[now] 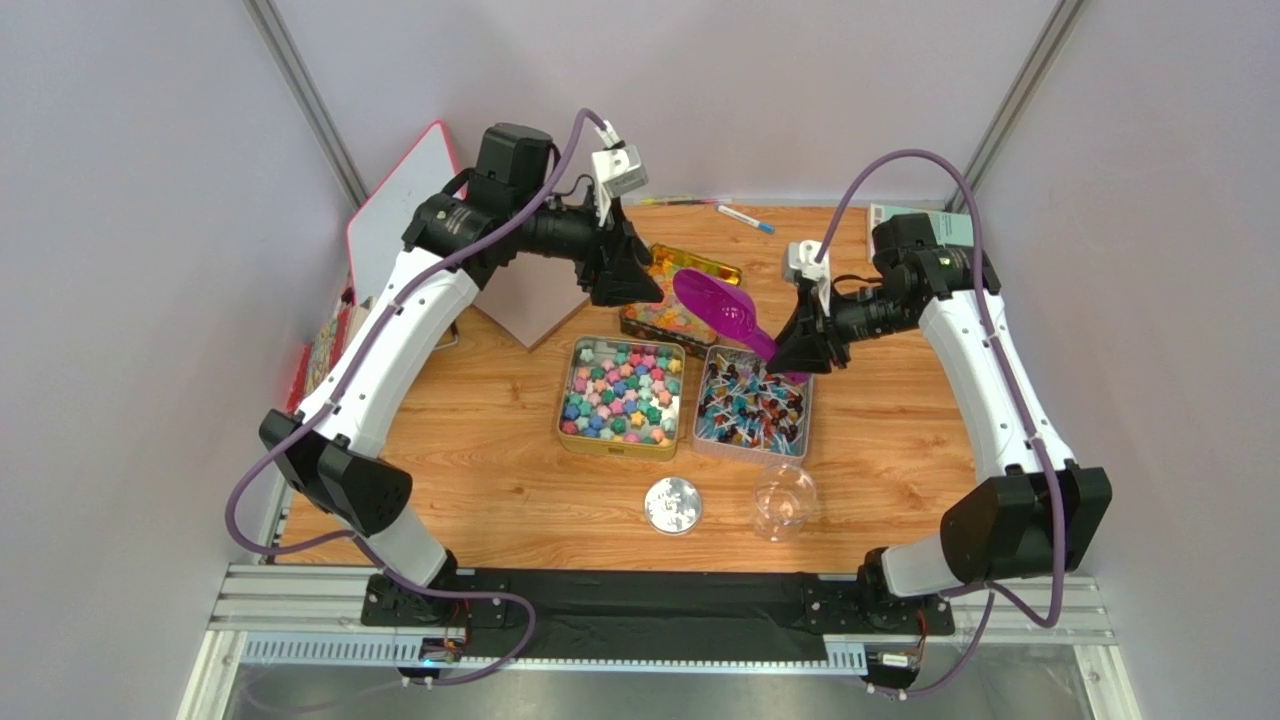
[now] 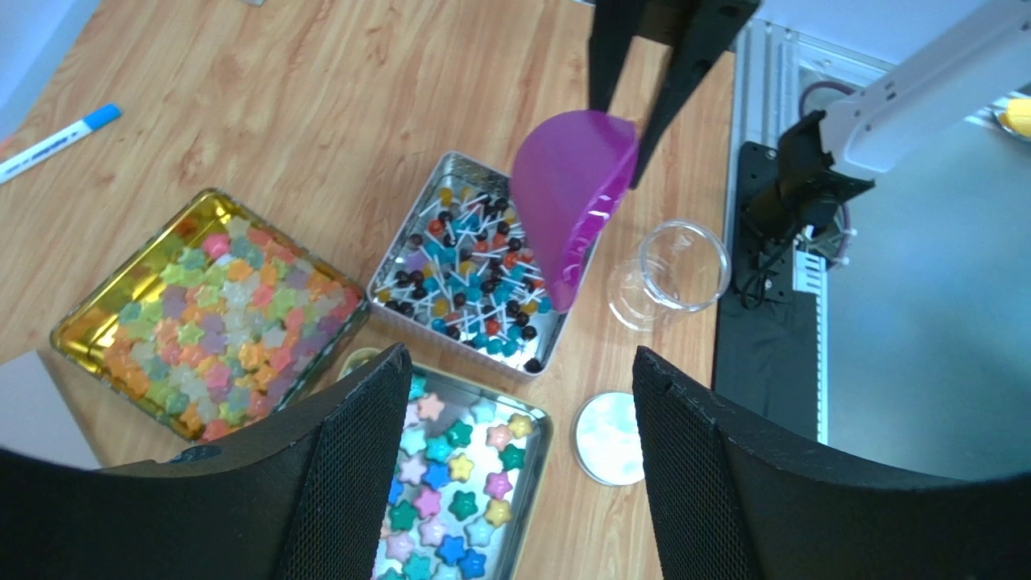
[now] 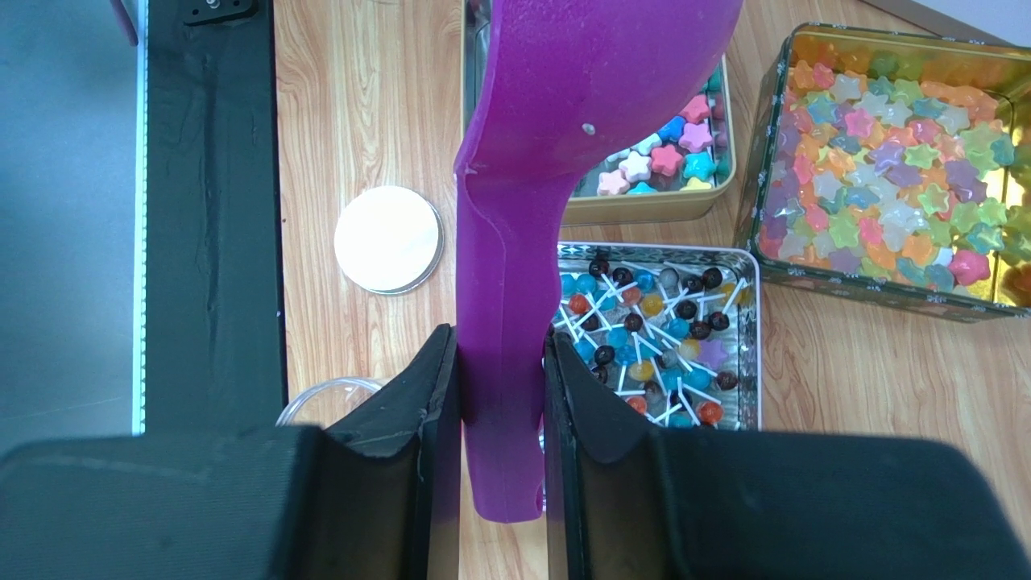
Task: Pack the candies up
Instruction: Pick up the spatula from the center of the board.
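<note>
The candies lie in three tins. Bright star candies fill the near left tin point(image 1: 621, 395) point(image 2: 466, 483) point(image 3: 654, 157). Small lollipops fill the silver tin point(image 1: 751, 405) point(image 2: 472, 266) point(image 3: 660, 344) to its right. Pastel stars fill the gold tin point(image 2: 206, 312) point(image 3: 896, 169) behind them. My right gripper point(image 1: 784, 350) point(image 3: 500, 338) is shut on the handle of a purple scoop point(image 1: 718, 311) point(image 2: 569, 199) point(image 3: 569, 109), whose bowl hangs tilted over the tins. My left gripper point(image 1: 636, 285) point(image 2: 520, 363) hovers open and empty above the gold tin and the star tin.
A clear plastic cup point(image 1: 784, 500) point(image 2: 678, 272) point(image 3: 327, 393) and its round lid point(image 1: 673, 506) point(image 2: 609, 438) point(image 3: 387, 239) sit on the wood near the front edge. A white board point(image 1: 406, 210) leans at the back left. A marker pen point(image 1: 744, 219) point(image 2: 55, 139) lies at the back.
</note>
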Robot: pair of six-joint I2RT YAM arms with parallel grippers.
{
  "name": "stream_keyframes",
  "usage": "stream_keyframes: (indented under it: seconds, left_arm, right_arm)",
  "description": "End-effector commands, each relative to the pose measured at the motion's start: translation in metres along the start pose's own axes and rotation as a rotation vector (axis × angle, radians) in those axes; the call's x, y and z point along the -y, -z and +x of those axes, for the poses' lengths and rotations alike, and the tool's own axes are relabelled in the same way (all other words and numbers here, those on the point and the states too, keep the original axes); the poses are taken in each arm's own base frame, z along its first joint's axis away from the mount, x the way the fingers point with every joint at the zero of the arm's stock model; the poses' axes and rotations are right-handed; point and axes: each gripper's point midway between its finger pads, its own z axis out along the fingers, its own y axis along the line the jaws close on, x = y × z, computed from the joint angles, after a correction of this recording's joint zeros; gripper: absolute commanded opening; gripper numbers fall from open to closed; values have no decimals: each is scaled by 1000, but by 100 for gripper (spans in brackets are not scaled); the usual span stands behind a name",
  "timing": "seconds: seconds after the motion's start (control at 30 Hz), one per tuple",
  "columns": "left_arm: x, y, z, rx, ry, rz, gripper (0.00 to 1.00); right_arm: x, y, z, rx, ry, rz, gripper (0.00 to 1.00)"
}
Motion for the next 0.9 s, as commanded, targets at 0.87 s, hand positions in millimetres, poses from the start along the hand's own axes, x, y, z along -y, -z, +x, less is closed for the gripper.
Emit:
stream_keyframes:
  seconds: [0.87]
  left_arm:
    - [23, -13, 1, -3, -57, 109, 34]
  right_arm:
    - [-59, -7, -6, -97, -125, -183, 0]
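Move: For my left hand, the bowl of the spatula, which my right hand holds slanting up, lies about 7 cm to the right, 3 cm back and a few cm lower. Roughly 34 cm below that hand are the gummy tray, 15 cm ahead and 6 cm right, and the star-candy tin, 4 cm left and about level. From my right hand, the left gripper is some 14 cm left, 4 cm ahead and 11 cm up; the lollipop tin is 23 cm below, 4 cm ahead, 3 cm right. I bring the spatula's bowl and my open left gripper together: my left hand draws back about 3 cm, rising a little and then sinking past its starting height, while its fingers close to half their former gap around the bowl's tip. My right hand keeps its grip on the handle and carries the spatula some 2 cm left, dipping slightly. ##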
